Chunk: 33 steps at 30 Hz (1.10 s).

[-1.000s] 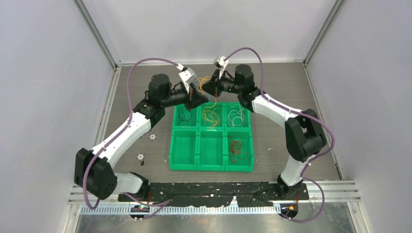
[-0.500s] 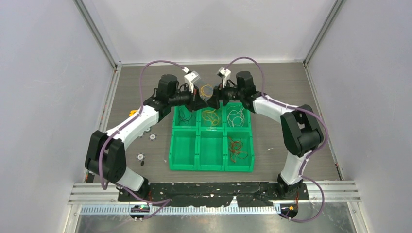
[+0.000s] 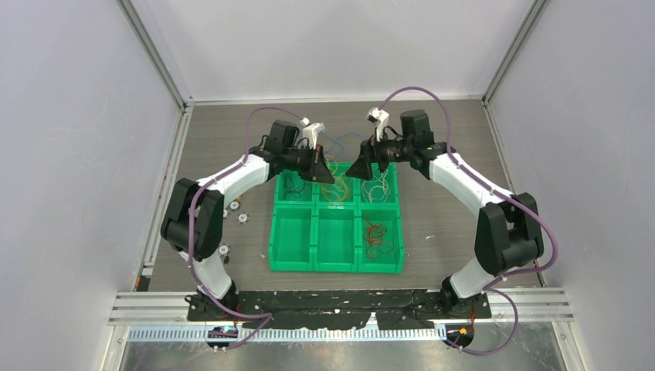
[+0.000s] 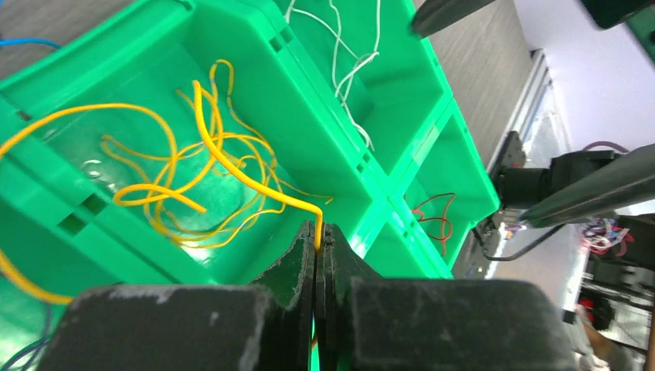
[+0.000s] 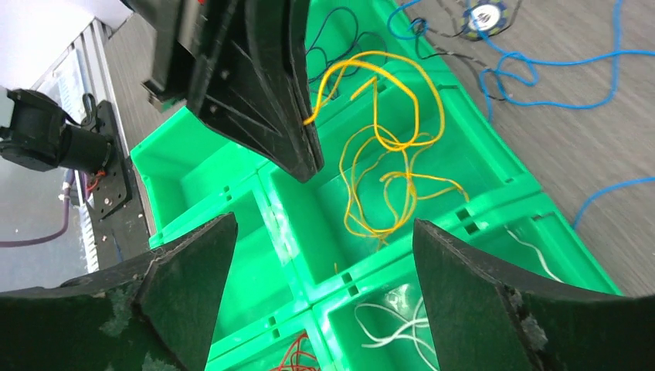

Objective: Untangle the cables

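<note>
My left gripper [image 4: 318, 230] is shut on a yellow cable [image 4: 232, 166], which loops down into the back middle compartment of the green tray [image 3: 317, 236]. In the top view the left gripper [image 3: 324, 173] hangs over that compartment's back edge, where more yellow cables [image 3: 336, 189] lie. My right gripper [image 3: 359, 168] stands wide open just to its right, holding nothing. In the right wrist view the right gripper [image 5: 320, 232] is open above the tray, facing the left gripper [image 5: 263, 100]. White cables [image 3: 376, 185], red cables [image 3: 378, 236] and black cables [image 3: 293, 185] lie in other compartments.
Blue cables [image 5: 525, 69] sprawl on the wooden table behind the tray, beside a small white disc [image 5: 487, 14]. More white discs [image 3: 242, 218] lie on the table left of the tray. The front left and front middle compartments hold nothing.
My right gripper has opened, let go of the yellow cable and drawn off to the right. The left gripper, still shut on the yellow cable, has come lower over the tray.
</note>
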Available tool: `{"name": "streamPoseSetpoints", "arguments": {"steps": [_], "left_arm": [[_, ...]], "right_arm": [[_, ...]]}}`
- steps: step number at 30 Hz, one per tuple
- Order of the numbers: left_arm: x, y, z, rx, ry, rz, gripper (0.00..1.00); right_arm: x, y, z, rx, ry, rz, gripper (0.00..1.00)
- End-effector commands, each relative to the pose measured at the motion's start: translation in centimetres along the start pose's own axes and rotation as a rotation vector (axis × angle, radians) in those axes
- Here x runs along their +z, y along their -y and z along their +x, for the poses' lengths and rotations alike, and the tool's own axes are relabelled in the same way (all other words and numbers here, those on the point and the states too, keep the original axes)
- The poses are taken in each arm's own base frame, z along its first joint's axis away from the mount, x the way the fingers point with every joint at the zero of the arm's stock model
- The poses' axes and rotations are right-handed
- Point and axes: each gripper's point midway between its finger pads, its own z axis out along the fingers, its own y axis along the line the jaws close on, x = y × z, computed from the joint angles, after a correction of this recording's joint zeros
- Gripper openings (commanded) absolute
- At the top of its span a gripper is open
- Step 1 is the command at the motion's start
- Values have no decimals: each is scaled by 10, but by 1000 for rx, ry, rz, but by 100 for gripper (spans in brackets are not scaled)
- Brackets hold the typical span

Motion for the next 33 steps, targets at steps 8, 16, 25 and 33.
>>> {"name": "streamPoseSetpoints", "arguments": {"steps": [8,16,25,33], "left_arm": [[16,95,-5,-20,-93,346,0],[34,48,-6,-269,-67,268,0],[33,-4,15,-324,-93,38,0],[15,6,-1,-201,-79,-15,37]], "right_arm": [[-50,17,-64,15,159,102,83],[-52,29,-60,74,157,102,80],[-43,33,-51,99,129,101,67],[-29,26,-51,68,101,79,66]]}}
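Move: My left hand grips a strand of the yellow cable above the middle far compartment; its pile lies about 3 cm ahead, 2 cm right and 10 cm below. At the same level as the pile, the white cable lies about 11 cm to its right, the dark cable about 11 cm to its left. From my open right hand, the yellow pile is level fore-and-aft, 6 cm left and 14 cm below; the blue cable lies some 13 cm ahead, 4 cm left and 17 cm below. With the yellow strand pinched, I swing my left hand back and right about 6 cm while rising a little, then bring it forward and left again, sinking some 7 cm towards the yellow pile, rolling about 20 degrees, and part the fingers at the end. My empty right hand withdraws up, right and then forward over the white cable's compartment, turning slightly clockwise, then eases down a little, its fingers narrowing partway. ##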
